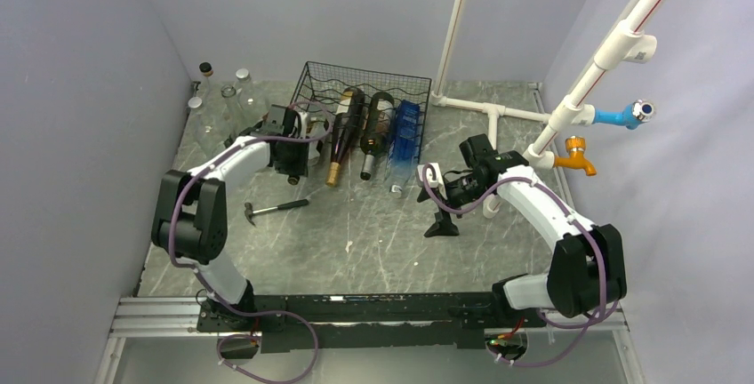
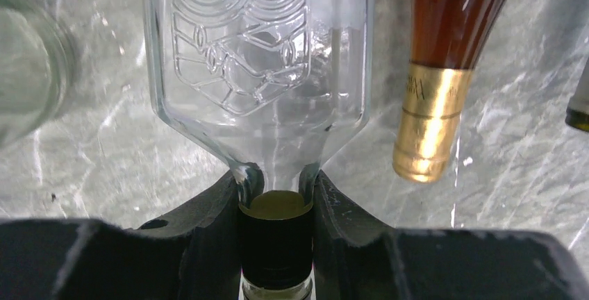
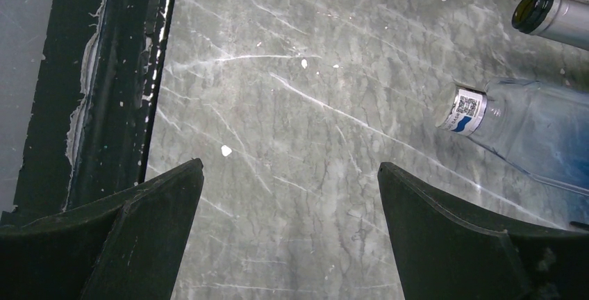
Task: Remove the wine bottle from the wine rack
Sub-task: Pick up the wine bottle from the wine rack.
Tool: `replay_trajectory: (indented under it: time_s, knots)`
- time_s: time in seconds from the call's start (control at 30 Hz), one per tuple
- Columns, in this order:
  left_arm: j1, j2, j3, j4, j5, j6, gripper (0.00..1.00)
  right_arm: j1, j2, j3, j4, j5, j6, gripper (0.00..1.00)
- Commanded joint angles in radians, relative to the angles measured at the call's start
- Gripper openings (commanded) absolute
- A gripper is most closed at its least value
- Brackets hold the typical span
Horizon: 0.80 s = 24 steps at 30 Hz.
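A clear wine bottle (image 2: 257,57) with an embossed pattern and a black cap lies at the left end of the black wire wine rack (image 1: 364,77), neck toward me. My left gripper (image 2: 276,189) is shut on its capped neck, one finger (image 2: 208,210) on each side. In the top view the left gripper (image 1: 293,146) sits at the rack's front left corner. The right gripper (image 3: 292,175) hangs open over bare table in front of the rack's right end, its fingers (image 1: 442,222) slanting well off to the left, nothing between them.
Beside the held bottle in the rack lie an amber bottle with gold foil (image 2: 434,126), a dark green bottle (image 1: 378,126) and a blue bottle (image 3: 535,130). Several empty glass bottles (image 1: 222,104) stand back left. A hammer (image 1: 276,208) lies near the left arm. White pipes (image 1: 498,113) run at the back right.
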Motion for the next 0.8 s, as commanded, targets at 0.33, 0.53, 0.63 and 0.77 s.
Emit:
replay_trajectory:
  time_s: [0.33,0.53,0.63,0.77]
  knots:
    - [-0.008,-0.329,-0.182,-0.015,0.036,-0.036,0.00,0.014,-0.042,0.005,-0.015,-0.041,-0.041,1.00]
    - [-0.008,-0.429,-0.242,-0.040,0.042,-0.054,0.00,0.017,-0.045,0.004,-0.017,-0.043,-0.042,1.00]
    - [-0.008,-0.493,-0.259,-0.062,0.028,-0.063,0.00,0.020,-0.045,0.004,-0.017,-0.043,-0.042,1.00]
    - [-0.008,-0.580,-0.282,-0.099,0.018,-0.073,0.00,0.022,-0.045,0.004,-0.017,-0.043,-0.043,1.00]
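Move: The left hand already holds the wine bottle by its capped neck, body pointing ahead over the rack. The hammer, on the open table this bottle is brought over, lies about 5 cm back, 4 cm left and 8 cm below. The gold-necked bottle lies some 12 cm ahead and 13 cm right, and the nearest standing bottle 8 cm ahead and 10 cm left. From the right hand the hammer is roughly 39 cm left, 6 cm ahead and 14 cm below. Keeping its pinch on the wine bottle's capped neck, the left hand draws the bottle back towards the robot by about 9 cm, away from the rack and out over the hammer's handle. It travels nearly level at first, then climbs too, some 4 cm in all, while the wrist tips up by about 5 degrees. ##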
